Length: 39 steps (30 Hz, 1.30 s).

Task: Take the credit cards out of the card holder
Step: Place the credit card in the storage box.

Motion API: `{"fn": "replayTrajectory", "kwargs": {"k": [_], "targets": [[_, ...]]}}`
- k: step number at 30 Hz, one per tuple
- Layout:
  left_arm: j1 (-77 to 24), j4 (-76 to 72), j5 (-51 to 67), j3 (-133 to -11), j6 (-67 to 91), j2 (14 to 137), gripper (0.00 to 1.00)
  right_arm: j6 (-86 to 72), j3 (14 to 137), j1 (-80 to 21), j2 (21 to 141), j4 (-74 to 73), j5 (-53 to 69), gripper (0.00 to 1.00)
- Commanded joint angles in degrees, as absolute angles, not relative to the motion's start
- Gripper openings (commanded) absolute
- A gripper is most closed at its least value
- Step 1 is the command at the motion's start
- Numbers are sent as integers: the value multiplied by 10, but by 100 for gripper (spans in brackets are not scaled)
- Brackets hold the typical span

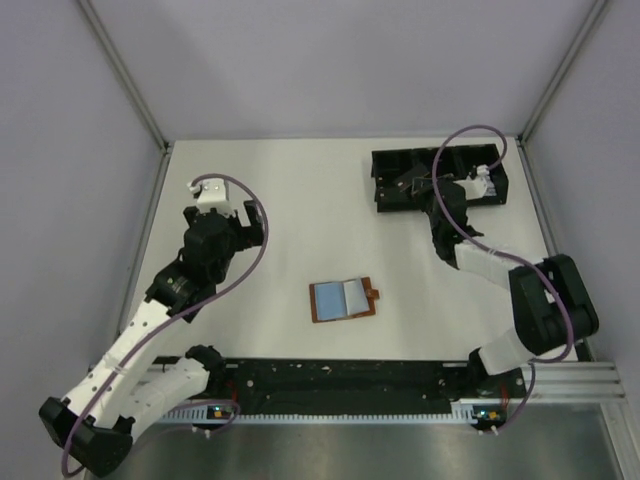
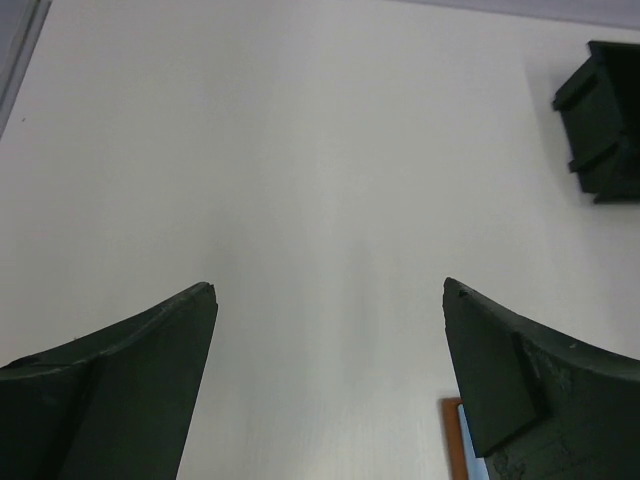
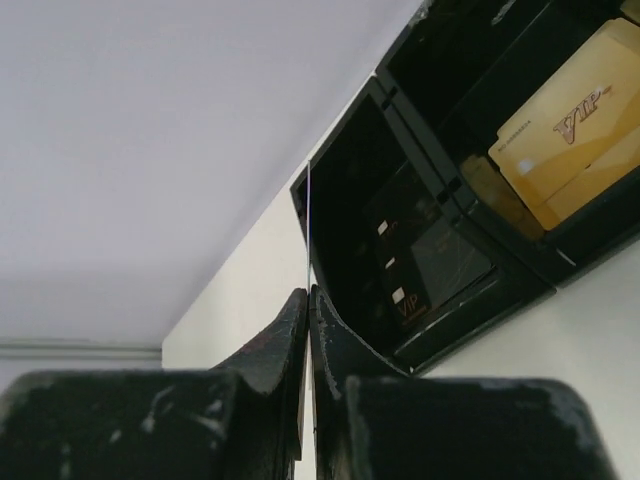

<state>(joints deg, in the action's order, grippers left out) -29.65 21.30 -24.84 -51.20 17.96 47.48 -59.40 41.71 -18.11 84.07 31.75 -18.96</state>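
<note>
The brown card holder (image 1: pixel 343 299) lies open near the table's middle, and blue credit cards (image 1: pixel 330 298) show in its pockets. Its brown edge (image 2: pixel 452 432) peeks in beside my left gripper's right finger. My left gripper (image 1: pixel 245 222) (image 2: pixel 329 288) hovers at the left of the table, well away from the holder, open and holding nothing. My right gripper (image 1: pixel 418 186) (image 3: pixel 309 292) is over the black tray's (image 1: pixel 380 160) left compartment. It is shut on a thin credit card (image 3: pixel 308 220) seen edge-on.
The black three-compartment tray (image 3: pixel 330 270) (image 2: pixel 605 120) stands at the back right. A black VIP card (image 3: pixel 430 265) lies in one compartment and a gold VIP card (image 3: pixel 570 120) in another. Grey walls close in the table on three sides.
</note>
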Motion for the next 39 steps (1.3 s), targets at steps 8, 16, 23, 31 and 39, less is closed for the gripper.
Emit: {"fn": "replayTrajectory", "kwargs": {"k": [8,16,23,31,39], "targets": [[-283,160,-356,-449,120,409,98,-654,576,-198,1019,346,-318,0],[-282,152,-359,-445,116,404,98,-679,626,-231,1085,317,-341,0],[-283,152,-349,-444,117,405,98,-709,625,-259,1107,288,-375,0],[-282,151,-344,-444,115,405,98,-711,599,-267,1104,321,-335,15],[-282,154,-341,-445,118,403,98,-695,546,-278,1055,345,-307,33]]}}
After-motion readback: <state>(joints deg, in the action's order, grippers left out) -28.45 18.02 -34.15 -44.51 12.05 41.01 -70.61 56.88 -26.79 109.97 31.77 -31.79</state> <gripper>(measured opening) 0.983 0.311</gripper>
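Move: The right hand, shut on the credit card, has the storage box's left compartment about 12 cm ahead, 6 cm left and 12 cm below. The yellow card in the middle compartment lies roughly 11 cm ahead and 6 cm right, the white card in the right compartment 11 cm ahead and 18 cm right, both about 12 cm below. From the left hand the left compartment is some 27 cm ahead, 39 cm right and 21 cm lower. Right hand takes card 8 cm forward, then down-left to left compartment and partly opens; left hand drifts leftward. ##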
